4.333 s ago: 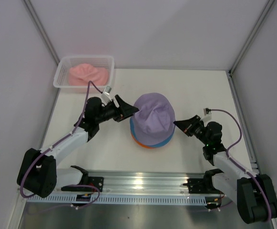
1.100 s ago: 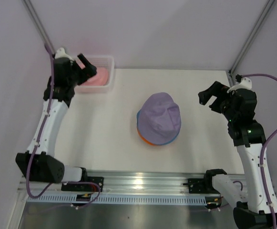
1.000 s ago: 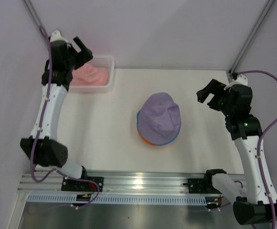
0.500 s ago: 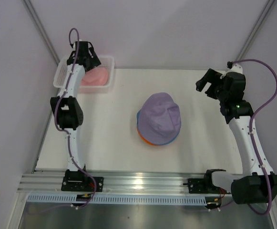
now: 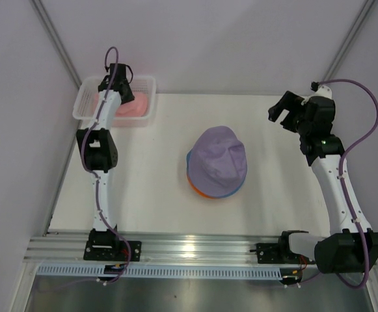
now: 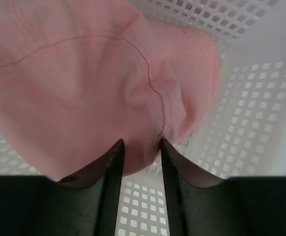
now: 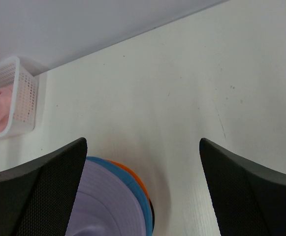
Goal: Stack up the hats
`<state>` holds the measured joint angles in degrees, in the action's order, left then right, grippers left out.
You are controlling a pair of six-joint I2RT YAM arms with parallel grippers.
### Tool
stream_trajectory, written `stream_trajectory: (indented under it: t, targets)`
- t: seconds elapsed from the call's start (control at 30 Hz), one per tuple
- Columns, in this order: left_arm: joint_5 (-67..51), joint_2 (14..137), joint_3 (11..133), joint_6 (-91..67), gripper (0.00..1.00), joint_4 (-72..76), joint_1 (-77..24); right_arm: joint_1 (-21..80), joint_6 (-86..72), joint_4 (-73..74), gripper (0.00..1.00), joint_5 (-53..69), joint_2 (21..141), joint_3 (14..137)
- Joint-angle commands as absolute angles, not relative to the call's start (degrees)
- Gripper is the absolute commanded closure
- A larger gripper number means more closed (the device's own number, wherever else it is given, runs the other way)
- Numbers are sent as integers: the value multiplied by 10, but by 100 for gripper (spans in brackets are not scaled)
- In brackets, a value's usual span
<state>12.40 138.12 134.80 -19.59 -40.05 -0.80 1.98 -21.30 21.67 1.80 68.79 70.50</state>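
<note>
The pink hat (image 5: 135, 104) lies crumpled in the white mesh basket (image 5: 83, 107) at the back left. My left gripper (image 5: 118, 83) reaches down into the basket. In the left wrist view its narrowed jaws (image 6: 140, 142) pinch a fold at the near edge of the pink hat (image 6: 83, 88). The purple hat (image 5: 220, 159) tops a stack at the table's middle, with the blue hat's rim (image 7: 133, 189) and the orange hat's rim (image 7: 134, 176) showing beneath. My right gripper (image 5: 280, 112) hangs open, high at the back right, holding nothing.
The basket's mesh wall (image 6: 261, 98) rises right of the pink hat. In the right wrist view the basket (image 7: 22, 98) stands far left by the back wall. White enclosure walls border the table on three sides. A metal rail (image 5: 195, 250) runs along the front.
The left arm swung up and over into the basket, and its jaws narrowed onto the pink hat. The right arm lifted away from the stack to the back right and opened.
</note>
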Motion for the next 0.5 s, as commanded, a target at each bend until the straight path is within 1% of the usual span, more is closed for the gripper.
stream_trajectory:
  t: [0.0, 0.03, 0.1, 0.13, 0.17, 0.23, 0.33, 0.37, 0.47]
  targets:
    - [137, 1397, 1372, -163, 62, -413, -10, 17, -221, 184, 0, 17, 685, 708]
    - [134, 1398, 1372, -163, 74, -411, -10, 17, -221, 183, 0, 17, 686, 710]
    - [123, 1397, 1372, -160, 82, -408, -10, 16, -224, 182, 1, 17, 686, 712]
    - [123, 1392, 1371, -159, 96, -403, -10, 15, -224, 182, 1, 18, 686, 711]
    - [124, 1390, 1373, -157, 99, -402, -10, 15, -225, 181, 0, 18, 685, 710]
    - [127, 1378, 1381, -154, 99, -402, -10, 16, -227, 180, 1, 17, 679, 709]
    - [123, 1324, 1380, -148, 99, -403, -10, 15, -227, 178, 0, 33, 670, 708]
    - [120, 1286, 1377, -142, 99, -400, -12, 16, -226, 173, 0, 42, 669, 708]
    - [113, 1224, 1377, -119, 99, -398, -22, 15, -232, 175, 0, 84, 668, 714]
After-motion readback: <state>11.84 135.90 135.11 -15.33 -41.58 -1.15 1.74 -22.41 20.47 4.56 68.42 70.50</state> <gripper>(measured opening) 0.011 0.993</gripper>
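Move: The pink hat lies crumpled in the white basket, its middle roughly 4 cm ahead of the left hand, 3 cm to the left and 4 cm lower; the half-open fingers are over its near part. The basket's middle is about 4 cm ahead, 7 cm left and 6 cm below. The hat stack stands some 32 cm back and 39 cm right of this hand, about 3 cm lower. From the right hand the pink hat is about 27 cm ahead, 63 cm left and 21 cm below. The left fingers pinch a fold in the near part of the pink hat, closing from half open to shut while the hand sinks about 2 cm into the basket. Keeping that pinch, the hand then turns back upward and rises about 4 cm, speeding up at the end, with barely any sideways travel. ##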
